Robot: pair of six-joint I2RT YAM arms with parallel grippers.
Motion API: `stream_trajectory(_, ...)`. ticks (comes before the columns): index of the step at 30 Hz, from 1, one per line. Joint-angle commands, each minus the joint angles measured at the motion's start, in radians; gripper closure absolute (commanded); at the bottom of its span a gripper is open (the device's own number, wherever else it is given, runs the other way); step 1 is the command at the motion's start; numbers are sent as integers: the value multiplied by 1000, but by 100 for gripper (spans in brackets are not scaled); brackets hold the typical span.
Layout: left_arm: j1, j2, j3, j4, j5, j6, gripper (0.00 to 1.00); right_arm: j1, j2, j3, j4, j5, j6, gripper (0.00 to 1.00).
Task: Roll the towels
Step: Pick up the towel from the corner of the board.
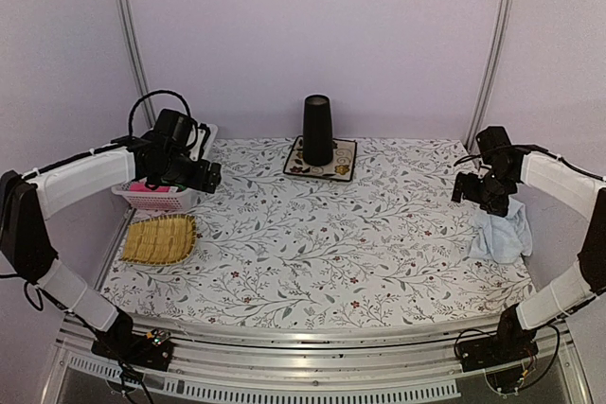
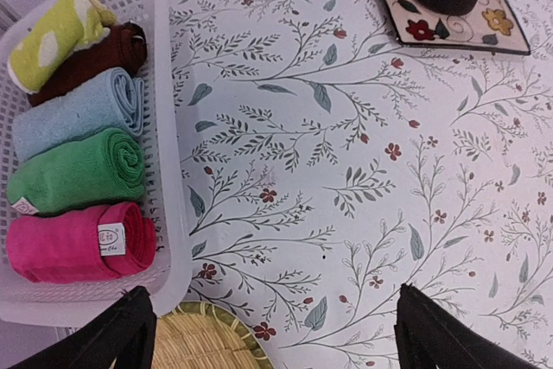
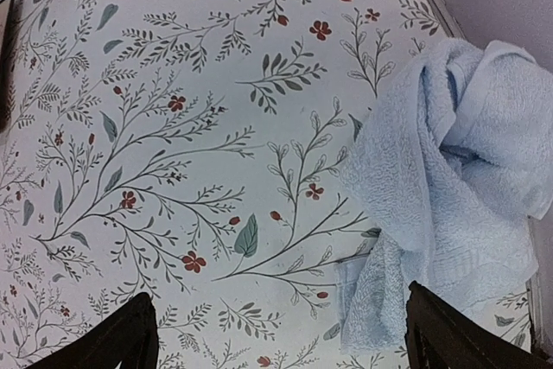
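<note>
A plain light blue towel [image 1: 502,234] lies crumpled at the table's right edge, and in the right wrist view the towel [image 3: 449,170] bunches up at the right. My right gripper [image 1: 473,191] hovers just left of and above it, open [image 3: 276,317], with nothing between the fingers. A yellow-green patterned towel [image 2: 56,32] lies rolled at the far end of a white basket [image 2: 168,170]. My left gripper [image 1: 210,177] hangs open [image 2: 272,317] over the table beside that basket, holding nothing.
The basket [image 1: 166,198] also holds rolled brown, light blue [image 2: 78,114], green and pink cloths. A woven straw tray [image 1: 161,238] lies in front of it. A black cup [image 1: 317,130] stands on a flowered mat [image 1: 341,169] at the back centre.
</note>
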Motion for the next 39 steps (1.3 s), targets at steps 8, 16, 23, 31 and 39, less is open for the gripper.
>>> stream_trajectory(8,-60,-9,-11,49,33,-88,3,-31,-88,-196,-30,142,195,7)
stream_trajectory(16,-60,62,40,28,63,-66,3,-32,-190,-248,-45,173,232,10)
stream_trajectory(23,-62,108,80,23,84,-77,3,-38,-172,-284,-26,134,201,21)
stream_trajectory(31,-62,120,107,5,98,-81,3,-65,-93,-306,12,94,194,38)
stream_trajectory(39,-62,94,72,29,153,-94,3,-65,-161,-301,-12,98,203,92)
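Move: The crumpled blue towel's middle lies about 5 cm back from my right hand, 8 cm to its right and some 9 cm below. The floral mat under the black cylinder is that hand's nearest neighbour, though far off: about 14 cm ahead, 36 cm left and 10 cm lower. From my left hand the towel is roughly 67 cm to the right, 10 cm back and 12 cm below. I draw my right hand back about 8 cm and down 7 cm, easing right over the towel's left side, rising briefly midway before the final dip and turning about 15 degrees clockwise. There I close the wide-open fingers nearly shut, pinching a fold of towel. Meanwhile my open, empty left hand drifts some 5 cm right, away from the basket. ##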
